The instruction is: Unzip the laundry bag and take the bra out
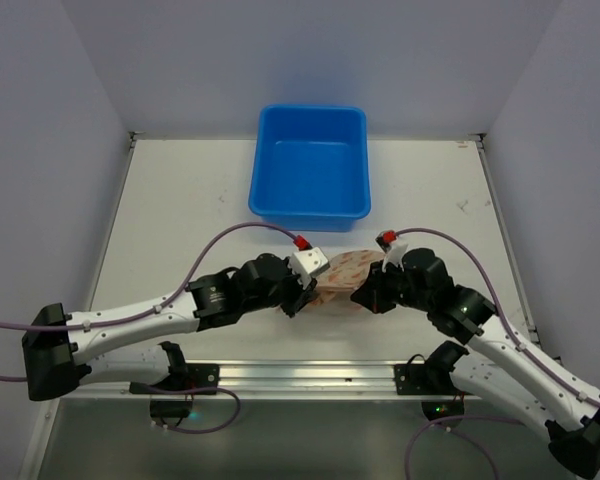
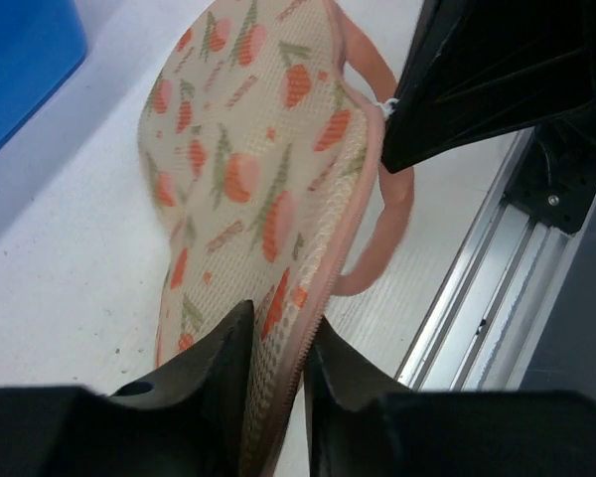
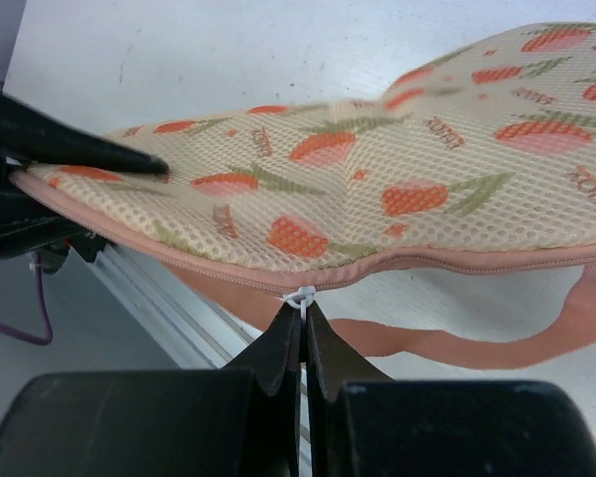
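The laundry bag (image 1: 342, 272), cream mesh with an orange-pink print and pink zipper edging, is held up above the table between both grippers. My left gripper (image 1: 305, 295) is slightly open around the bag's zippered edge (image 2: 313, 288), with one finger on each side of the fabric (image 2: 278, 323). My right gripper (image 1: 365, 298) is shut on the small white zipper pull (image 3: 301, 295) at the bag's near edge (image 3: 303, 308). The zipper looks closed along the visible edge. The bra is hidden.
A blue plastic tub (image 1: 310, 165) stands behind the bag at the table's middle back. The bag's pink loop handle (image 3: 477, 343) hangs from the bag above the table. White walls enclose the table on three sides.
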{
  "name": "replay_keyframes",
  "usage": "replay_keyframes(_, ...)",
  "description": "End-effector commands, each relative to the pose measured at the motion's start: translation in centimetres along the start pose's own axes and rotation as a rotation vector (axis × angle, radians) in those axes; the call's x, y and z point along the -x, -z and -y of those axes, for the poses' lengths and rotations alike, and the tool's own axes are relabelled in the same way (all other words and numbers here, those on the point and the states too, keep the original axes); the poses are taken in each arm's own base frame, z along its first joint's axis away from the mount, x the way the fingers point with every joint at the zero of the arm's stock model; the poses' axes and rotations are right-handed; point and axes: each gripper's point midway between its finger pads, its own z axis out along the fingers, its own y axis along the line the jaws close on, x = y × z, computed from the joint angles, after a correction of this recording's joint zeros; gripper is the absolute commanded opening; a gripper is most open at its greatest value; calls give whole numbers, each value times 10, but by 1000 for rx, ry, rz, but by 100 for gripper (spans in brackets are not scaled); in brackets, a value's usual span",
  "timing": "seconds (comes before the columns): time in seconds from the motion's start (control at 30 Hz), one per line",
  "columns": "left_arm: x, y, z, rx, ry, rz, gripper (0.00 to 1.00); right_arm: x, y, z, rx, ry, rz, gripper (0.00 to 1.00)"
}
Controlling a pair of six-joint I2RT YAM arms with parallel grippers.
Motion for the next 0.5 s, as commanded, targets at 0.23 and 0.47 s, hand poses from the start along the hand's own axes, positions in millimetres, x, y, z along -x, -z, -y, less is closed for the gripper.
replay_keyframes(0.23,6,14,-14,52,-47,8,100,4,0,-37,132,85,-60,0)
replay_keyframes(0.47,21,0,11,-84,-92,15,100,0,-21,-71,192,115,-111,0)
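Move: My left fingers are still shut on the near end of the laundry bag. My right fingers hold the zipper pull about 12 cm to the right of my left hand and level with it, so the pinched end lies some 12 cm left of my right hand. From my left hand, the bag's middle is around 6 cm ahead, 8 cm right and 4 cm lower; the blue bin is some 32 cm straight ahead and 8 cm lower. I spread my left fingers wide and let go of the bag's end, easing that hand about 2 cm left and slightly down, then partly back. My right hand keeps its pinch on the zipper pull and, after a small dip, carries it about 4 cm left and 2.5 cm back towards the open left fingers, turning some 10 degrees counter-clockwise. ##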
